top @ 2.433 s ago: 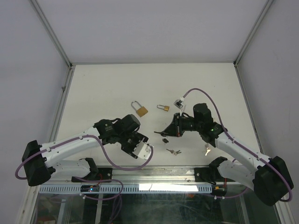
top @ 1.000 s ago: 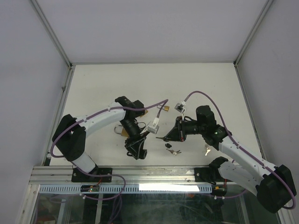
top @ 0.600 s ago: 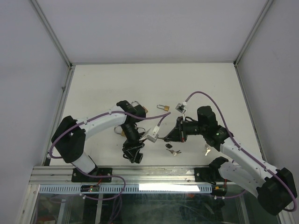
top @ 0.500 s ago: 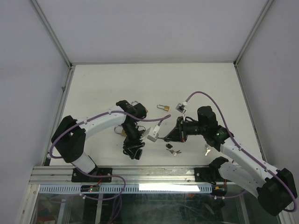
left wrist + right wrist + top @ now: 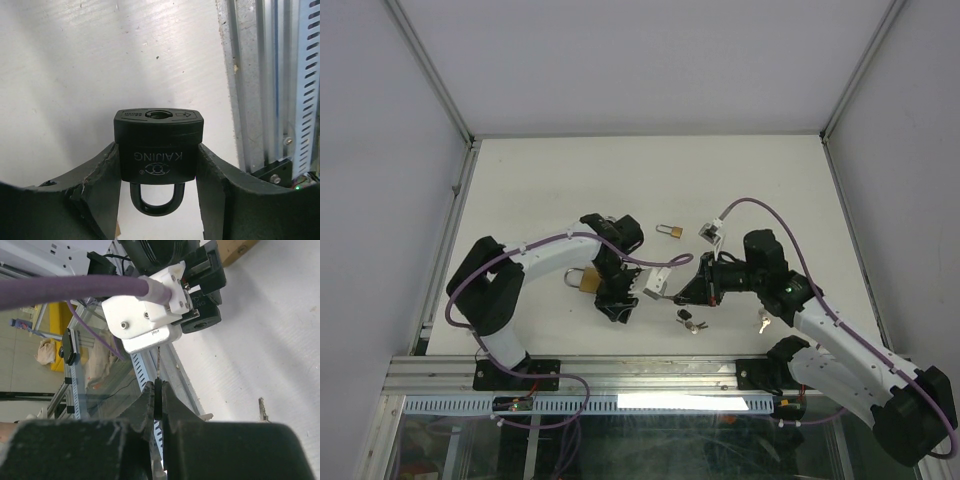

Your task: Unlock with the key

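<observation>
A black padlock marked KAIJING sits between the fingers of my left gripper, shackle toward the wrist and keyhole end facing away. From above, the left gripper hangs low over the table's near middle. My right gripper is shut on the black head of a key, whose thin blade points at the left wrist's white camera mount. Just beyond that mount is the black padlock. In the top view the right gripper faces left, close to the left gripper.
A large brass padlock lies beside the left arm, and a small brass padlock lies farther back. Loose keys rest below the right gripper, another key by the right arm. The metal rail runs along the table's near edge.
The left gripper with the black padlock has come down lower and turned. The right gripper has held its place with the key.
</observation>
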Robot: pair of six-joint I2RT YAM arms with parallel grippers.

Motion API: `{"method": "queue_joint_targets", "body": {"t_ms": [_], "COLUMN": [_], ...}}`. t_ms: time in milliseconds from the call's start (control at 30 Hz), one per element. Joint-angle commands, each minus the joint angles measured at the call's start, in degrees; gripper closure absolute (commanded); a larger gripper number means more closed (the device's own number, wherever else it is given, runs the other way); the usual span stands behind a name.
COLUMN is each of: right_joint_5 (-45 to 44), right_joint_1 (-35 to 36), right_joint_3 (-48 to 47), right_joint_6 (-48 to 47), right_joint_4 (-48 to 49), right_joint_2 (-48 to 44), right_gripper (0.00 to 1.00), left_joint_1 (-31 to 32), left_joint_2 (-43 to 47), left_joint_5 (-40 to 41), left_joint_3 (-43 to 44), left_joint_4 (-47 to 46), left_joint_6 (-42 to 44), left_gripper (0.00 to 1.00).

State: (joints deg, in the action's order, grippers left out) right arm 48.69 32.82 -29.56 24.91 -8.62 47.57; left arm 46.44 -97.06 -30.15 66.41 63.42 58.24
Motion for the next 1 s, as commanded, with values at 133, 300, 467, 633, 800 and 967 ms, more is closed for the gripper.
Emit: {"method": "queue_joint_targets", "body": {"t_ms": [133, 300, 467, 633, 800, 967], "right_joint_5": [-1.83, -2.88, -3.11, -3.36, -3.12, -3.07], "right_joint_1": [-0.04, -0.09, -0.1, -0.08, -0.11, -0.05], "right_joint_3": [-3.34, -3.76, -4.31, -4.74, -5.04, -5.08], "right_joint_6": [-0.65, -1.57, -2.07, -2.31, -1.88, -1.2], "right_joint_4": [-0.62, -2.7, -3.83, -4.56, -4.64, -4.82], "right_joint_2": [-3.26, -3.8, -3.89, -4.16, -4.27, -5.03], "right_gripper": [1.0, 1.0, 1.0, 1.0, 1.0, 1.0], "left_joint_1": [-0.56, -0.53, -0.63, -0.64, -0.98, -1.14], "left_joint_2": [-4.08, -4.19, -3.46, 0.1, 5.1, 19.22], "left_joint_5": [5.17, 10.93, 11.23, 10.82, 12.39, 7.93], "left_joint_3": [-0.85, -4.11, -7.2, -8.9, -10.1, -17.41], "left_joint_4": [-3.21, -10.02, -12.09, -14.8, -18.56, -21.31], "left_joint_6": [11.79, 14.1, 15.25, 15.6, 13.8, 15.65], "left_gripper": [0.98, 0.75, 0.41, 0.01, 0.01, 0.01]}}
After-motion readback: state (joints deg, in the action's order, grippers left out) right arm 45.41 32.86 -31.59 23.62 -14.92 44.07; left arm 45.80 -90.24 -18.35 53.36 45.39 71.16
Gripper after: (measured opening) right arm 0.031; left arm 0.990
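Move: The black padlock is already in the left fingers; the bare patch of table it goes to is about 4 cm below and 3 cm ahead. The nearer brass padlock lies some 8 cm ahead and 7 cm left of the left hand, a farther one 17 cm ahead and about 1 cm left, the loose keys 17 cm right and 1 cm back, all about 5 cm lower. From the right hand, the black padlock is about 14 cm left, 1 cm back and 12 cm below. The black padlock is lowered about 4 cm by the left hand while easing some 3 cm forward, down to the table beside the nearer brass padlock. The fingers then open wide and let go, the hand creeping on about a centimetre and starting to lift. Over the whole move the wrist swings the fingertips forward about 20 degrees, turning slightly clockwise. The right hand keeps hold of its key, dipping slightly and coming back up. ##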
